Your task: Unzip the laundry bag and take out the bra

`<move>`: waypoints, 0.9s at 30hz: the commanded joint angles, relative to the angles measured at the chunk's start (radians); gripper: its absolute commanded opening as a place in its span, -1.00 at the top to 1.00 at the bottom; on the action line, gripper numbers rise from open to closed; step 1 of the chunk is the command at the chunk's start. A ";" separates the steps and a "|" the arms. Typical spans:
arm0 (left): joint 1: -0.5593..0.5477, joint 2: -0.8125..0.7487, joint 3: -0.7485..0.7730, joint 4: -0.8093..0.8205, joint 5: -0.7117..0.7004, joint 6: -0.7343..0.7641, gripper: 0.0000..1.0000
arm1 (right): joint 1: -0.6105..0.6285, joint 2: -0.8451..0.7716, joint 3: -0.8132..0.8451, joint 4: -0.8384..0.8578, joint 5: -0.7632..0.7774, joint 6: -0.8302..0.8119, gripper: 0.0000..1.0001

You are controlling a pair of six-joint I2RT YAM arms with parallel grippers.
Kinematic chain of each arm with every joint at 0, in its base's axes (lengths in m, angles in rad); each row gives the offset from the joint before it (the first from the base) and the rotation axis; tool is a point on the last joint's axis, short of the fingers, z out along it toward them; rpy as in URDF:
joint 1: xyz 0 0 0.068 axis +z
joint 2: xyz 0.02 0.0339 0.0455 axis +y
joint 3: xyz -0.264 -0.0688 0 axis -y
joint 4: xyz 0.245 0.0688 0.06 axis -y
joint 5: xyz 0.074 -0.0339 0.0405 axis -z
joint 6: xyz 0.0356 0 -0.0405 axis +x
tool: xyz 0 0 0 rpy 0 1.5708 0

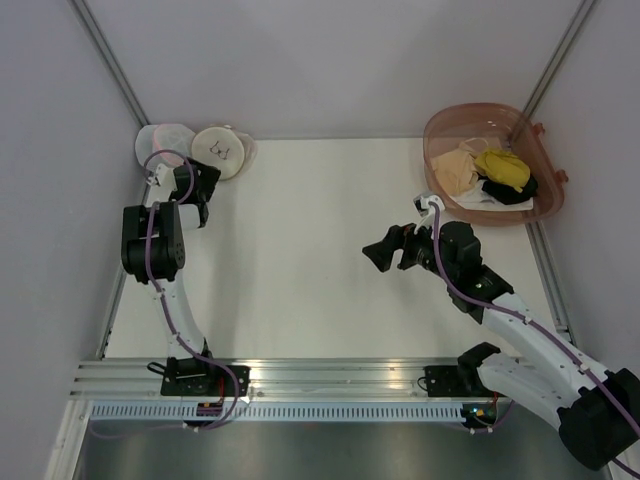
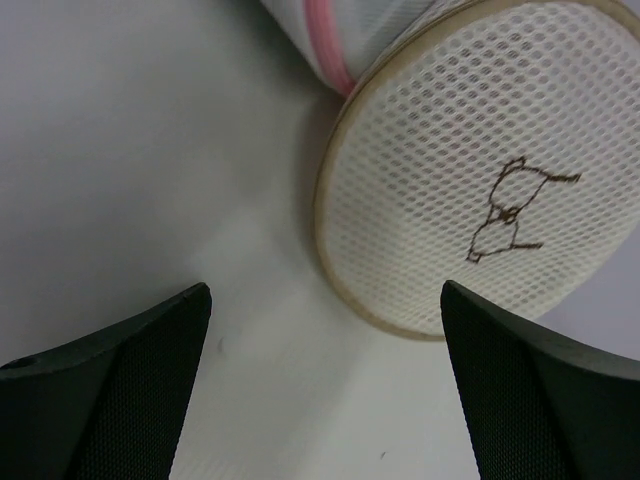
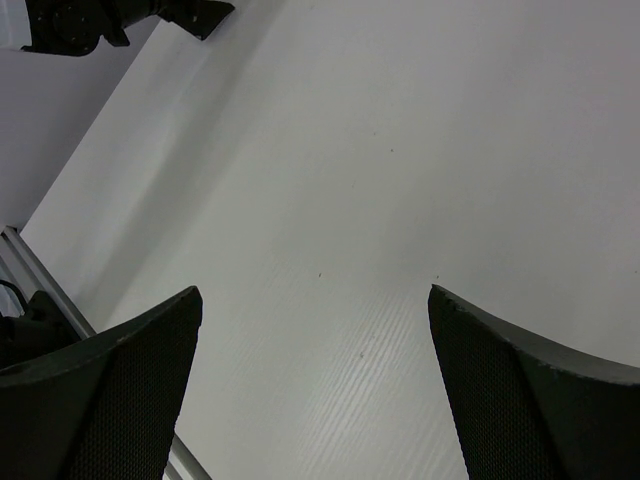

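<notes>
The laundry bag (image 1: 222,150) is a round cream mesh bag at the table's far left, its face printed with a small dark bra outline. In the left wrist view the laundry bag (image 2: 470,180) fills the upper right, tilted up on its rim. My left gripper (image 1: 207,195) hovers just in front of it, open, and the left gripper (image 2: 325,300) has only bare table between its fingers. My right gripper (image 1: 385,250) is open over the middle of the table, pointing left, and in its own view the right gripper (image 3: 315,295) holds nothing. The bra is hidden.
A whiter round bag (image 1: 165,145) with a pink band leans beside the laundry bag; that whiter bag (image 2: 330,30) shows at the top of the left wrist view. A pink basket (image 1: 440,125) at the far right holds beige, yellow and black garments. Walls enclose the table.
</notes>
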 commanded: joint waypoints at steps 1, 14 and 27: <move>-0.005 0.109 0.132 0.064 0.083 -0.046 -0.99 | 0.000 -0.023 0.012 -0.017 0.011 -0.010 -0.95; -0.006 0.343 0.353 0.268 0.545 -0.148 -0.78 | 0.000 -0.007 0.009 -0.020 0.034 0.023 -0.96; -0.031 0.148 0.043 0.655 0.824 -0.369 0.42 | 0.000 0.022 0.015 0.050 0.039 0.026 -0.96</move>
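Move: The round bag with the bra drawing lies about 9 cm ahead of the left hand and 5 cm to its right, its middle a couple of centimetres lower. The pink-trimmed mesh bag sits just beside it, roughly 9 cm ahead of the left hand and 10 cm to its left. From the right hand, the round bag is some 34 cm ahead, 48 cm to the left and around 17 cm below. The left gripper pushes the round bag to the right, away from the mesh bag: wide open, the hand first drives about 10 cm forward to the round bag, then sweeps right and draws back most of that reach, ending some 12 cm right. The wrist swings about 35 degrees clockwise and rolls its left side down, and the fingers close to about a third open. ##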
